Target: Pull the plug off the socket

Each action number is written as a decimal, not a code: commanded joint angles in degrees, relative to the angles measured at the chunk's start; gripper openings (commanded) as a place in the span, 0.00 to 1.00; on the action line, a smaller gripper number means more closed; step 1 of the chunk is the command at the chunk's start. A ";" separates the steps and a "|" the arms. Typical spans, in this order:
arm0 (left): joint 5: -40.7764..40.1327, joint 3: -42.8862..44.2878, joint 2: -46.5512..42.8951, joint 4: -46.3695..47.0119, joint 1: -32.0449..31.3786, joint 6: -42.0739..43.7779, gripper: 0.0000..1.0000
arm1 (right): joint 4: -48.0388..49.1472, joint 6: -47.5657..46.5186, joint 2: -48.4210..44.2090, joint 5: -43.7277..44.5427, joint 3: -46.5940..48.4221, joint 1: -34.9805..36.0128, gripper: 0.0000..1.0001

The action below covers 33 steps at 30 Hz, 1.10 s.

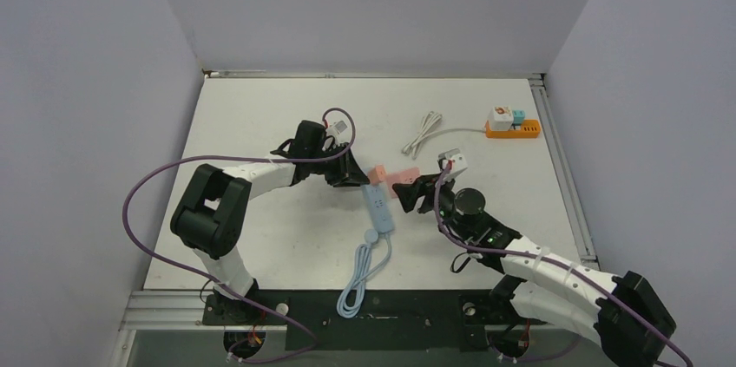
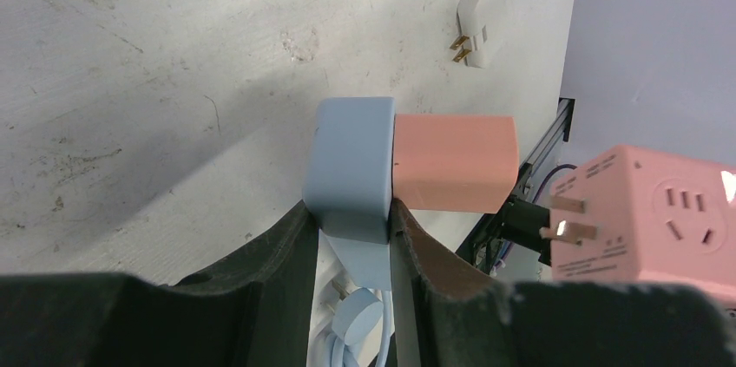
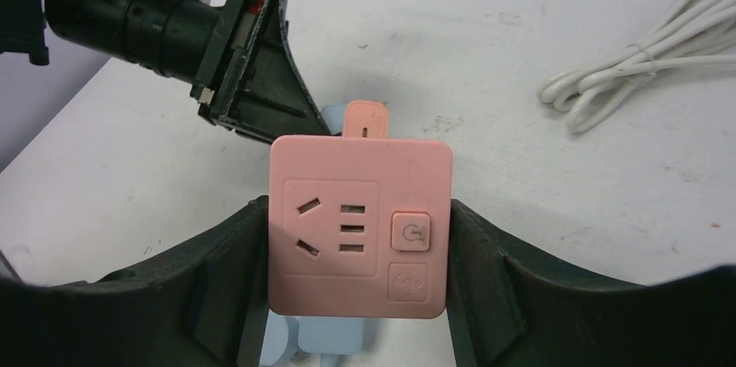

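A blue power strip [image 1: 379, 206] lies mid-table, and my left gripper [image 1: 356, 178] is shut on its far end. In the left wrist view the fingers [image 2: 291, 250] pinch the blue strip [image 2: 351, 167], and a pink block [image 2: 456, 163] sits against the strip's side. My right gripper [image 1: 415, 192] is shut on the plug, a pink cube [image 3: 360, 228] with a socket face and a button. The cube [image 2: 660, 215] hangs a short gap from the pink block, with its metal prongs [image 2: 568, 218] bare in the air.
A white coiled cable [image 1: 423, 133] and an orange power strip [image 1: 512, 128] with plugs in it lie at the back right. A white charger [image 2: 479, 20] lies on the table. The blue strip's coiled cord [image 1: 356, 285] reaches the near edge.
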 commanded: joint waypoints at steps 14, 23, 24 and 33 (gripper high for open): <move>-0.15 0.29 -4.43 -0.88 0.36 2.98 0.00 | -28.84 13.99 -15.17 15.27 -3.60 -5.41 0.05; -0.55 0.30 -4.01 -1.29 0.27 3.24 0.00 | -30.85 16.17 -13.24 11.88 -5.64 -10.09 0.07; -0.65 0.39 -3.99 -1.39 0.27 3.36 0.00 | -30.74 16.26 -13.01 11.55 -5.90 -10.76 0.08; -1.00 0.56 -3.46 -1.93 0.27 3.71 0.00 | -29.91 16.89 -9.77 6.69 -6.09 -16.92 0.26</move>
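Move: I already hold the big pink plug free in my right hand. The clear table spot I'm taking it to lies about 13 cm right, 1 cm back and some 15 cm below that hand. The white plug lies 6 cm ahead and 14 cm right, 15 cm down. The blue socket strip's middle is about 7 cm left, level fore and aft, 12 cm down. That clear spot is roughly 23 cm right and 7 cm back from my left hand, 7 cm below it. I swing my right hand to the right, away from the blue strip, level at first and then sinking as it goes, about 13 cm across and 11 cm down towards the clear table just short of the white plug, slowing at the end. On the way I turn the wrist some 30 degrees clockwise and tip the fingers down, keeping my grip on the big pink plug. My left hand keeps pinching the strip's far end. ##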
